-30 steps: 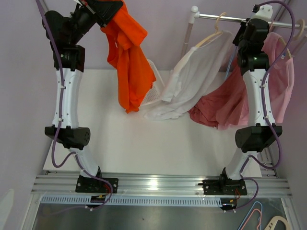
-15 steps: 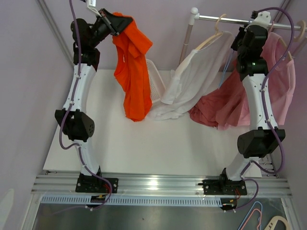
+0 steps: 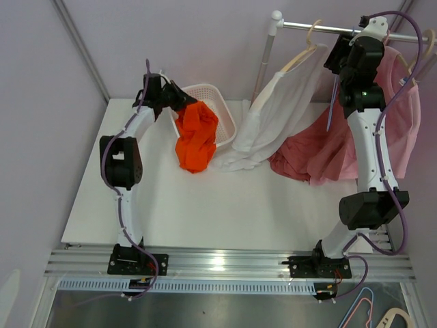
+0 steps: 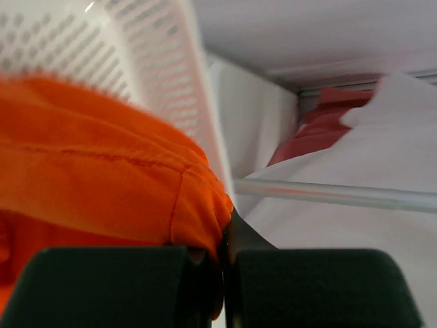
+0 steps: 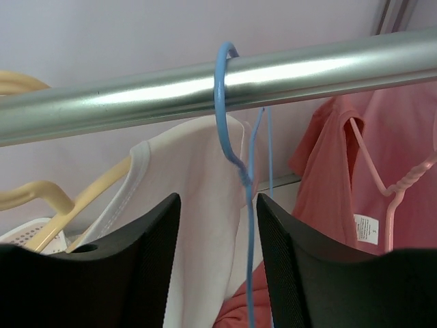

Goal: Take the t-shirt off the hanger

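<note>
My left gripper point(image 3: 174, 102) is shut on the orange t-shirt point(image 3: 196, 133). The shirt hangs over the front rim of the white basket point(image 3: 205, 89) onto the table. In the left wrist view the fingers point(image 4: 224, 273) pinch a fold of the orange cloth point(image 4: 102, 178), with the basket wall point(image 4: 157, 75) behind it. A bare blue wire hanger point(image 3: 332, 102) hangs on the metal rail point(image 3: 321, 26). My right gripper point(image 3: 336, 58) is up at the rail. In the right wrist view it is open point(image 5: 218, 205) and the blue hanger's point(image 5: 232, 137) wire hangs between the fingers without touching them.
A white shirt point(image 3: 273, 116) on a cream hanger point(image 5: 41, 198), a salmon-red shirt point(image 3: 314, 150) and a pink shirt point(image 3: 403, 116) on a pink hanger point(image 5: 403, 184) hang from the rail point(image 5: 205, 85). Their hems lie on the table's back right. The rack's upright pole point(image 3: 266, 61) stands beside the basket.
My left arm has come down from high at the back left and lowered the orange t-shirt onto the basket's rim. My right gripper has stayed at the rail.
</note>
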Controlling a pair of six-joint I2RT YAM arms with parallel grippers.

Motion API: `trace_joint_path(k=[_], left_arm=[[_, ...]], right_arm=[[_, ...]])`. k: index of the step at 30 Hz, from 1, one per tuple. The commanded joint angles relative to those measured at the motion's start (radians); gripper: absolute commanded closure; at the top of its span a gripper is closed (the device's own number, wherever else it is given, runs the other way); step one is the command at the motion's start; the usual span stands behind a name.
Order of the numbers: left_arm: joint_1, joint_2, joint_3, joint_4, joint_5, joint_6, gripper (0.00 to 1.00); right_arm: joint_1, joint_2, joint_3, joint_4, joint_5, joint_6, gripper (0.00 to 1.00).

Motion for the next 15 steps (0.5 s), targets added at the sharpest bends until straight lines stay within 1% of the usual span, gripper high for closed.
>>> trace_joint_path(k=[1,3,4,5,6,7,8,9,10,11,12,14,15], left_arm=[[0.002,0.018,-0.005,-0.079,0.006,-0.027,0.99],[-0.002,0.039,0.005,-0.134,-0.003,-0.009,0.99],[-0.010,0.042,-0.002,-0.152,-0.006,-0.002,0.99],[-0.014,0.046,-0.003,-0.171,-0.020,0.007,0.99],[-0.021,0.047,-0.009,-0.186,-0.029,0.024,0.98],[-0.031,0.049,-0.014,-0.210,-0.040,0.031,0.92],[-0.037,0.056,-0.012,-0.220,-0.047,0.039,0.74],[-0.041,0.062,-0.009,-0.226,-0.041,0.041,0.65],[-0.048,0.072,-0.006,-0.231,-0.032,0.041,0.53],[-0.048,0.076,-0.005,-0.237,-0.021,0.038,0.31],[-0.051,0.078,-0.003,-0.238,0.000,0.036,0.19],[-0.059,0.063,-0.002,-0.257,-0.001,0.065,0.01],[-0.064,0.047,-0.011,-0.258,-0.024,0.082,0.01]], right_arm=[[0.007,-0.063,0.027,0.000,-0.012,0.008,0.45],[0.019,-0.079,0.041,-0.016,-0.012,0.011,0.37],[0.039,-0.082,0.056,-0.027,0.027,0.009,0.28],[0.067,-0.073,0.085,-0.076,0.073,-0.017,0.21],[0.101,-0.063,0.119,-0.105,0.121,-0.037,0.20],[0.159,-0.050,0.186,-0.131,0.158,-0.047,0.20],[0.180,-0.028,0.217,-0.180,0.167,-0.044,0.20],[0.193,-0.017,0.246,-0.203,0.149,-0.031,0.20],[0.204,-0.003,0.272,-0.220,0.132,-0.012,0.21],[0.204,0.008,0.313,-0.246,0.095,0.008,0.23],[0.204,0.032,0.332,-0.256,0.078,0.031,0.23],[0.211,0.058,0.376,-0.276,0.074,0.043,0.24],[0.214,0.069,0.386,-0.277,0.075,0.042,0.25]])
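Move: Just under the left hand, which holds the orange t-shirt, the white basket's middle lies about 2 cm ahead, 4 cm to the right and 16 cm down; the white t-shirt's loose end is some 12 cm back, 17 cm right and 18 cm down. From the right hand, the wooden hanger's hook is about 9 cm left, 3 cm ahead and 5 cm up, the emptied blue hanger's neck 2 cm ahead and 1 cm right, and the pink hanger's hook 10 cm right, 3 cm ahead and 5 cm up. Sinking about 9 cm into the basket, the left hand tips its fingers farther down, eases back a few centimetres, then opens wide and lets go of the orange t-shirt. The right hand opens wider and leaves the blue hanger, backing off 5 cm while swinging about 9 cm left and as much up, to face the wooden hanger's hook, turning slightly counter-clockwise. ##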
